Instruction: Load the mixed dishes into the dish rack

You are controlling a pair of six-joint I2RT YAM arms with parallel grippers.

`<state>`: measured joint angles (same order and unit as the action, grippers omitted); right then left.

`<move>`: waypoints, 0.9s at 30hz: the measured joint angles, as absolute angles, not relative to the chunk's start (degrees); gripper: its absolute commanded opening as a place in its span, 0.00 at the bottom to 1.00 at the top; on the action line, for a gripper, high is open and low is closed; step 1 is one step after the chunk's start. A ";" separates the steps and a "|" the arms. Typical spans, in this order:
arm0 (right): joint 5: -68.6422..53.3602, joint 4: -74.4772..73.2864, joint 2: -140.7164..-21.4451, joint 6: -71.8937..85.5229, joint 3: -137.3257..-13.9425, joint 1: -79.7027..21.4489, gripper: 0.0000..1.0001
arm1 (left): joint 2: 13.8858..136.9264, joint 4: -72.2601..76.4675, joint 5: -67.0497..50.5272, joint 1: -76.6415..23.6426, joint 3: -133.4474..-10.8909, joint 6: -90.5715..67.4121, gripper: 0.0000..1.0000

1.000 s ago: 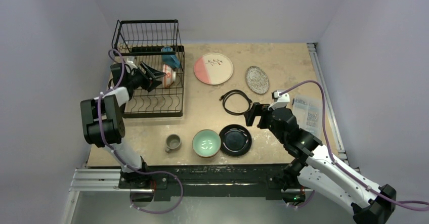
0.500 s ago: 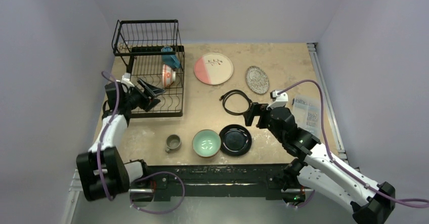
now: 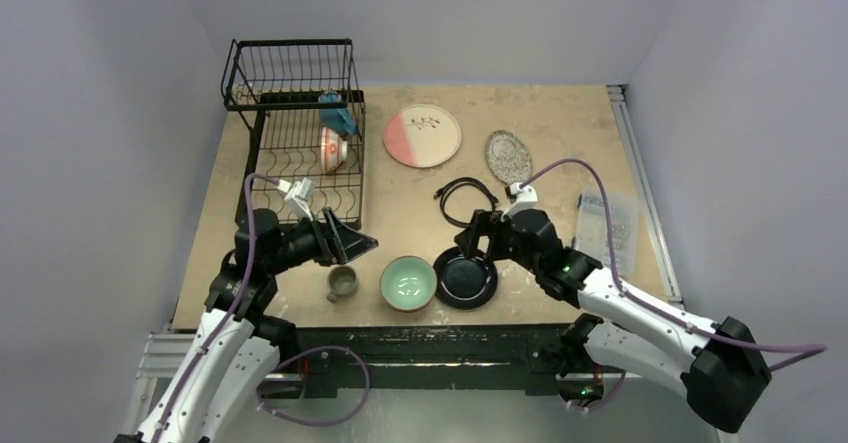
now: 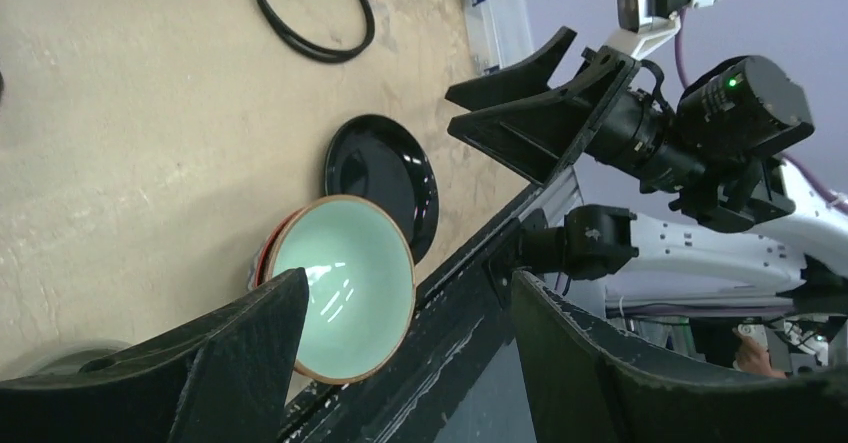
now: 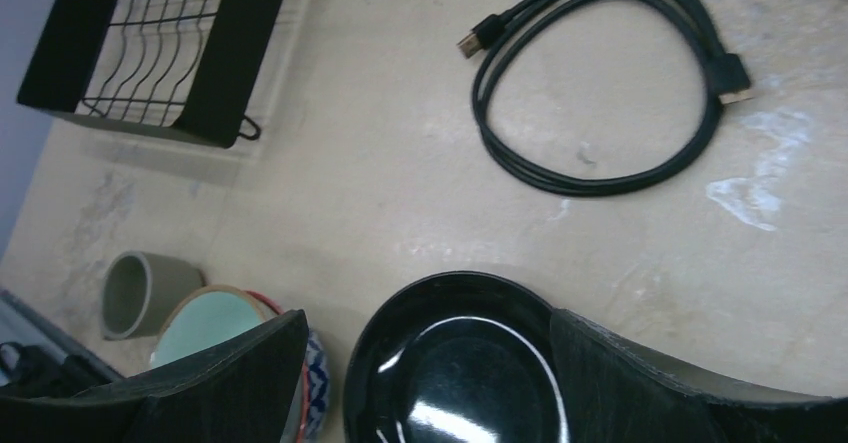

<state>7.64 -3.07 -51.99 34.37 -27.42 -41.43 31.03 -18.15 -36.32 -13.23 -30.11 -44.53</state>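
Observation:
The dish rack (image 3: 300,133) stands at the far left, with the red-patterned bowl (image 3: 333,149) and the blue-handled mug (image 3: 338,115) in it. On the table lie the pink-and-white plate (image 3: 422,135), the speckled plate (image 3: 508,156), the black plate (image 3: 466,277), the mint-green bowl (image 3: 408,283) and the grey cup (image 3: 342,283). My left gripper (image 3: 350,241) hangs open and empty just beyond the cup, the mint bowl (image 4: 345,288) showing between its fingers. My right gripper (image 5: 428,321) is open and hovers well above the far rim of the black plate (image 5: 460,363).
A black coiled cable (image 3: 468,201) lies between the two plates at the back and the black plate. A clear plastic box (image 3: 608,225) sits by the right edge. The near table edge runs right in front of the cup and bowl.
My left gripper opened wider, left the red-patterned bowl in the rack and swung back toward the near edge, above the cup. My right gripper moved left and lower over the black plate.

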 measured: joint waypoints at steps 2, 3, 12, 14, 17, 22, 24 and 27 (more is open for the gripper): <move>5.89 -0.54 -54.19 35.70 -27.42 -43.29 0.88 | 31.22 -19.22 -34.59 -16.64 -29.65 -44.56 0.73; 5.56 0.21 -55.27 36.23 -27.42 -44.66 0.85 | 31.55 -19.53 -33.95 -17.67 -29.52 -44.53 0.73; 10.11 0.97 -64.66 40.53 -30.74 -58.65 0.63 | 30.48 -19.35 -32.80 -21.54 -28.56 -47.92 0.78; 12.73 0.80 -67.26 42.09 -31.99 -60.55 0.58 | 29.65 -19.14 -32.88 -21.67 -28.25 -48.93 0.78; 16.88 -0.45 -70.65 44.36 -33.47 -63.24 0.58 | 28.84 -19.05 -33.32 -21.91 -28.23 -49.80 0.78; 25.56 -6.17 -74.37 48.40 -37.08 -69.04 0.54 | 28.62 -19.62 -33.21 -23.44 -28.23 -50.39 0.78; 28.51 -8.10 -75.57 49.56 -38.79 -70.67 0.52 | 28.18 -20.25 -32.64 -24.60 -28.23 -50.37 0.78; 32.80 -10.90 -78.30 51.09 -41.87 -72.40 0.47 | 28.12 -20.93 -31.79 -26.26 -28.23 -50.33 0.78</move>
<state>32.80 -10.90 -78.30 51.09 -41.87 -72.40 28.12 -20.93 -31.79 -26.26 -28.23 -50.33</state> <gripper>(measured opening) 0.520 0.778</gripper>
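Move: The green bowl is what my right hand goes for: some 15 cm to its left, about 8 cm back and roughly 10 cm below. The black plate sits right beside the bowl, about 8 cm back of my right hand and barely 1 cm left, 12 cm below; the grey mug is about 14 cm left of the bowl, level with it. From my left hand the bowl is about 10 cm back, 8 cm right and 18 cm down. I swing my right hand left and back over the black plate to the near-side rim of the green bowl, sinking as I go, about 13 cm in all, narrowing the wide-open fingers to about half and rolling the hand's left side down some 15 degrees. My left hand, empty and open, eases about 5 cm back and to the right, nearer the bowl. ##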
